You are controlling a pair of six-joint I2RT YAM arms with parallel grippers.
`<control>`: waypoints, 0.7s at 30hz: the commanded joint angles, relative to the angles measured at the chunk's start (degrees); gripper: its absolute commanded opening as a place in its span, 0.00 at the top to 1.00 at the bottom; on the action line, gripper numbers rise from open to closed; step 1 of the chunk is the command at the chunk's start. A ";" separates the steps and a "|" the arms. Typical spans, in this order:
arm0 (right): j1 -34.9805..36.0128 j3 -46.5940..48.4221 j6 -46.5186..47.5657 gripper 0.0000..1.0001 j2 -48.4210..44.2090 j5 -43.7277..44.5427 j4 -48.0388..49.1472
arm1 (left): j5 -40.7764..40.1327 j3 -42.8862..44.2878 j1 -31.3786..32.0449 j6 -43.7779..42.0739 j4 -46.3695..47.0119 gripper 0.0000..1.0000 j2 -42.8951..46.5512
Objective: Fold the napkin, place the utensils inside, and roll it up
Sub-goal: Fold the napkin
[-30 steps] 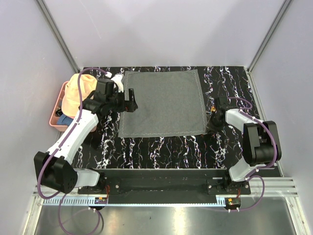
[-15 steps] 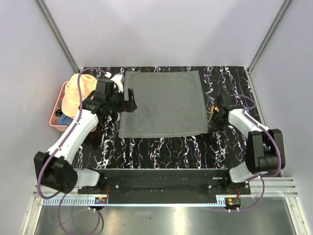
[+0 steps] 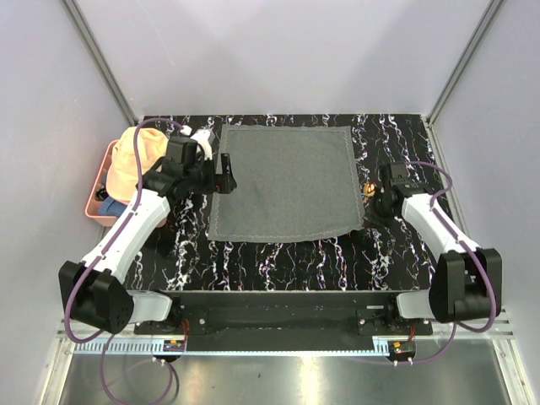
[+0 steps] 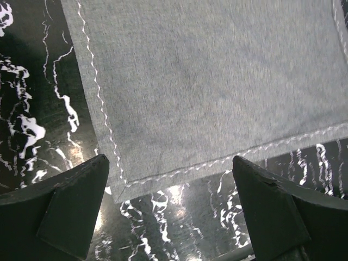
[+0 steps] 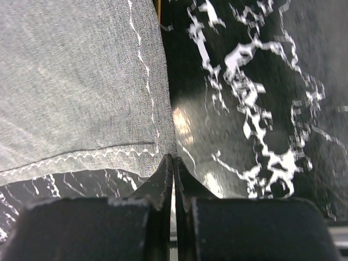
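Observation:
The grey napkin (image 3: 285, 179) lies spread flat on the black marbled table. My right gripper (image 3: 365, 219) is shut on its near right corner; in the right wrist view the jaws (image 5: 173, 159) pinch the stitched corner of the napkin (image 5: 81, 81). My left gripper (image 3: 224, 172) is open over the napkin's left edge; in the left wrist view it (image 4: 171, 204) straddles a corner of the napkin (image 4: 206, 81) without touching it. A bit of the gold spoon (image 3: 369, 187) shows beside the napkin's right edge. I cannot see the dark silvery utensil.
A pink basket (image 3: 95, 207) at the far left holds the peach hat (image 3: 135, 156) and a blue cloth (image 3: 110, 205). Grey walls close the table on three sides.
My right gripper has pulled the napkin's near right corner to the right, and the whole napkin has slid right. The right arm has swung outward. The left gripper has barely moved.

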State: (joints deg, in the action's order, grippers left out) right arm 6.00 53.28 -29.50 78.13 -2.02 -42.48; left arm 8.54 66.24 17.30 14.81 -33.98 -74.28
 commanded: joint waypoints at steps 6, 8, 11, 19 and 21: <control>-0.02 -3.35 -3.38 1.00 -7.11 -0.35 -4.01 | 2.81 -16.73 4.93 16.82 19.54 0.01 0.81; -0.02 -3.44 -2.94 1.00 -6.85 -0.61 -3.84 | 2.28 -21.92 5.46 19.99 25.61 0.01 0.28; -0.02 -3.36 -2.06 1.00 -6.76 -0.53 -3.75 | 0.35 -26.41 5.81 21.14 28.88 0.01 -0.51; -0.11 -4.41 -2.14 1.00 -9.75 -0.53 -3.84 | -1.15 -35.73 6.43 24.21 29.33 0.01 0.62; -0.11 -4.58 -2.23 1.00 -10.71 -0.35 -3.75 | -3.08 -37.40 6.69 24.74 28.36 0.01 2.90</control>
State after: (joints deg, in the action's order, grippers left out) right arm 6.00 49.12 -31.70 70.26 -2.52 -45.76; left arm 8.64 31.64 23.22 37.19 -7.42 -74.48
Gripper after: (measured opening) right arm 0.010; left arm 0.987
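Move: The napkin's near-left corner lies about 8 cm back, 4 cm to the left of and some 19 cm below the left hand; the pink bin under the hat is about 5 cm ahead, 23 cm to its left and 15 cm down. From the right hand, which already pinches the napkin's near-right corner, that near-left corner is some 37 cm left, 2 cm back and 7 cm lower; the golden spoon is about 13 cm ahead, 2 cm right and 7 cm below. Towards the napkin's near edge, just right of its near-left corner, the left hand drops fast, some 16 cm down and about 7 cm back, fingers wide open and tipping steeper, and slows just above the cloth. Still pinching the near-right corner off the table, the right hand draws it about 3 cm back. ##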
